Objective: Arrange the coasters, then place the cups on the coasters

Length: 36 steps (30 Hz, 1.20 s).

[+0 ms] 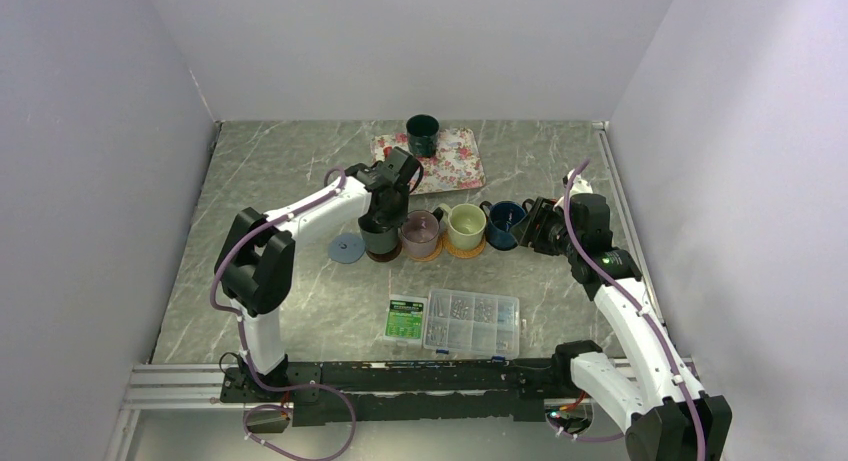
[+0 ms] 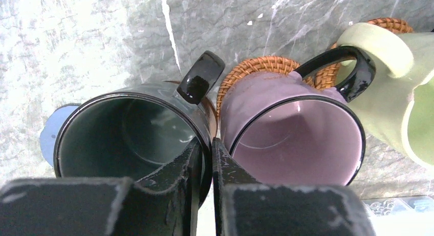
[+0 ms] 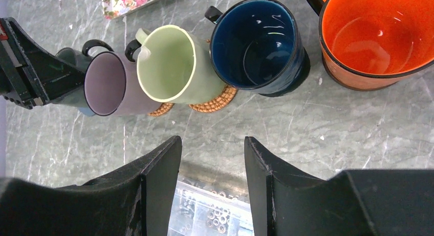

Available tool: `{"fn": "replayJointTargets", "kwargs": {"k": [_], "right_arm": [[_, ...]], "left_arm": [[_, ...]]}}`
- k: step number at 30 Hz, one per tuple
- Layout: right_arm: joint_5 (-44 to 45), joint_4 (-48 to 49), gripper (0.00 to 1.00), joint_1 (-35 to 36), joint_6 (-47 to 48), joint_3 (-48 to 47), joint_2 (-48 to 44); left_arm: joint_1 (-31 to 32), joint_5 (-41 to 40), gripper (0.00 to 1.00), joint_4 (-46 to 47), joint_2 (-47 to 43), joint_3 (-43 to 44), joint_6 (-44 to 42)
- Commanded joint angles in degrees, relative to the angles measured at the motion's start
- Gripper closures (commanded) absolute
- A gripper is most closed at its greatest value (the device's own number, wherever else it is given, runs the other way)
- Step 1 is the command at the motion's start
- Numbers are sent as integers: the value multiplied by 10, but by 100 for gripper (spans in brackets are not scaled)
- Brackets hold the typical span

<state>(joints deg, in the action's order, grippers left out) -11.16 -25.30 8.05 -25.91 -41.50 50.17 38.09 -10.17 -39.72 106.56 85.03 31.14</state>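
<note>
A row of cups stands mid-table: dark grey-green cup (image 1: 380, 238) (image 2: 128, 133), mauve cup (image 1: 420, 232) (image 2: 297, 138) on a woven coaster (image 2: 256, 67), pale green cup (image 1: 466, 224) (image 3: 169, 62) on a woven coaster (image 3: 210, 100), navy cup (image 1: 505, 222) (image 3: 256, 41), orange cup (image 3: 378, 31). My left gripper (image 2: 206, 144) (image 1: 386, 206) straddles the grey-green cup's right wall, one finger inside, jaws opening to let go of it. A light blue coaster (image 1: 346, 248) (image 2: 48, 133) lies just left. A dark teal cup (image 1: 422, 134) stands at the back. My right gripper (image 3: 212, 144) (image 1: 540, 227) hovers open and empty near the orange cup.
The floral tray (image 1: 455, 169) carries the teal cup at the back. A clear screw box (image 1: 472, 321) and a green card (image 1: 404, 318) lie near the front, in front of the cup row. Walls enclose the table on three sides.
</note>
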Motion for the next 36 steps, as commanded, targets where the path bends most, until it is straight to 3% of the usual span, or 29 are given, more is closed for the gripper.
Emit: {"fn": "replayJointTargets", "kwargs": {"k": [1, 8, 20, 36], "right_arm": [[5, 2, 47, -1, 9, -1, -5], [2, 3, 47, -1, 8, -2, -6], [-4, 4, 47, -1, 3, -2, -8], [-6, -3, 47, -1, 3, -1, -17]], "left_arm": [[3, 7, 79, 17, -18, -7, 13], [5, 9, 72, 13, -26, -8, 13], [6, 13, 68, 3, -55, -11, 14], [6, 61, 53, 55, -104, -53, 19]]}}
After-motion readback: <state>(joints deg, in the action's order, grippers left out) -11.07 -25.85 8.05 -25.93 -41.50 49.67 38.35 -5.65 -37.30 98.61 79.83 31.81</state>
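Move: The left fingers are still on the right rim of the grey-green cup, whose middle is some 4 cm left, level fore and aft, and 4 cm below; the brown coaster lies under the cup. The lavender mug stands about 4 cm right, level fore and aft, the pale green mug some 12 cm right and 1 cm ahead, the blue coaster about 12 cm left, level fore and aft. From the right hand the cup lies some 24 cm left, 5 cm ahead, 12 cm lower. The left fingers open and release the grey-green cup's rim, then the hand rises about 3 cm, easing back 2. ##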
